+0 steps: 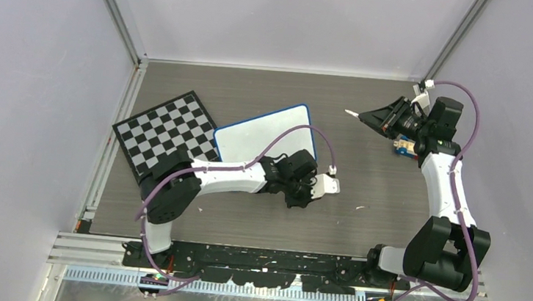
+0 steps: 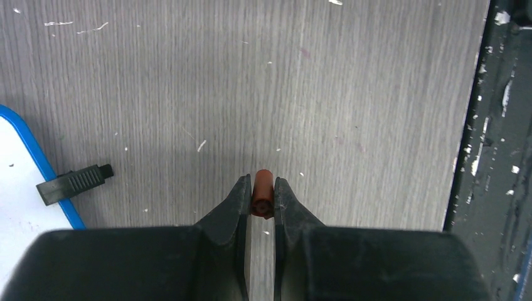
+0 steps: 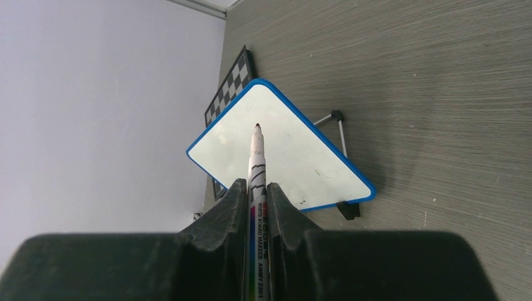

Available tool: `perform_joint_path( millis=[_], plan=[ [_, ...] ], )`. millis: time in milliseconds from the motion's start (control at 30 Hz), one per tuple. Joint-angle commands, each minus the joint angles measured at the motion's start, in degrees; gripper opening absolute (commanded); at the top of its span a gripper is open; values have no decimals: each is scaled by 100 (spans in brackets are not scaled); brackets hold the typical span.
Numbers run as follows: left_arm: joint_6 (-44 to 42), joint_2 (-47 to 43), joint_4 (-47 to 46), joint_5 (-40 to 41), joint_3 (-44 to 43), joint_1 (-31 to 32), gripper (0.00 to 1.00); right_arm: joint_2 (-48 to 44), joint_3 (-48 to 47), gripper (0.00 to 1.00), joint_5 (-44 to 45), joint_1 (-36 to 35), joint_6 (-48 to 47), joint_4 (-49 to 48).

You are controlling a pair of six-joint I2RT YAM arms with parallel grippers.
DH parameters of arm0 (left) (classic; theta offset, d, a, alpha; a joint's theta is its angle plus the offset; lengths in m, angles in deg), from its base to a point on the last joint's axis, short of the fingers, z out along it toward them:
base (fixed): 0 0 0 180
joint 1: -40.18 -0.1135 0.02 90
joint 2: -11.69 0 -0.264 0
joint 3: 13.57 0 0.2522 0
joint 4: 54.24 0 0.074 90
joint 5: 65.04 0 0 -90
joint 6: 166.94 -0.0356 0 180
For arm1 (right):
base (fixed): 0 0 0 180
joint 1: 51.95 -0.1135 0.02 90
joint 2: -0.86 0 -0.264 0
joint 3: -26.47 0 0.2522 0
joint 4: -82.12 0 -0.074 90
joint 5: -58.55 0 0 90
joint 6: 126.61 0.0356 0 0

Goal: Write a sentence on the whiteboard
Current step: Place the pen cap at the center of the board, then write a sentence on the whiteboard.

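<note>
The whiteboard (image 1: 261, 137), white with a blue frame, lies tilted in the middle of the table, and the right wrist view shows it (image 3: 282, 157) blank, with no sentence in view. My right gripper (image 1: 371, 116) hovers to its right, shut on an uncapped white marker (image 3: 256, 163) whose tip points toward the board. My left gripper (image 1: 297, 196) hangs low just off the board's near right corner. It (image 2: 262, 188) is shut on the marker's brownish-red cap (image 2: 263, 188).
A black-and-white chessboard (image 1: 165, 137) lies left of the whiteboard, partly under it. A black clip foot (image 2: 74, 183) sticks out at the board's blue edge (image 2: 37, 157). A small blue-and-yellow object (image 1: 402, 147) lies under the right arm. The table's dark near edge (image 2: 495, 157) is close to the left gripper.
</note>
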Motion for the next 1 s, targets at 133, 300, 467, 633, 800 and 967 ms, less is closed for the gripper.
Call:
perform_joint_path(
  millis=[133,300,467,633,800,967],
  plan=[
    [-138,292,-289,207,-125,15,13,-237,-21,0,-5,34,-154,-89],
    [-154,365,-112,279,-184,40,22,-263,-42,0,-50,29,-168,-70],
    [113,197,549,80,-631,28,47,-258,-86,0,-84,33,-278,45],
    [381,-278,1367,-186,-1251,35,72,-199,-174,0,-129,24,-381,156],
    [581,-687,2511,-306,-2090,-148,97,-121,-293,0,-200,15,-389,179],
    [653,-1423,3269,-420,-2442,-834,100,-64,-780,0,-51,-170,-828,885]
  ],
)
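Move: Just under the left fingers, which still hold the pen cap, lies the bare table spot for it, level fore-and-aft and sideways and about 4 cm below. The whiteboard's middle is some 15 cm ahead and 12 cm to the left; its right clip is about 9 cm ahead and 1 cm left, its left clip about 4 cm ahead and 12 cm left. From the right hand the spot is roughly 17 cm back, 18 cm left and 24 cm down. Lowering the pen cap about 2 cm, almost straight down to the bare table in front of the whiteboard's right clip, the left hand pauses there, lets go of the cap and opens its fingers wide. It then rises ever faster, some 16 cm, clear of the cap, the wrist hardly turning. ##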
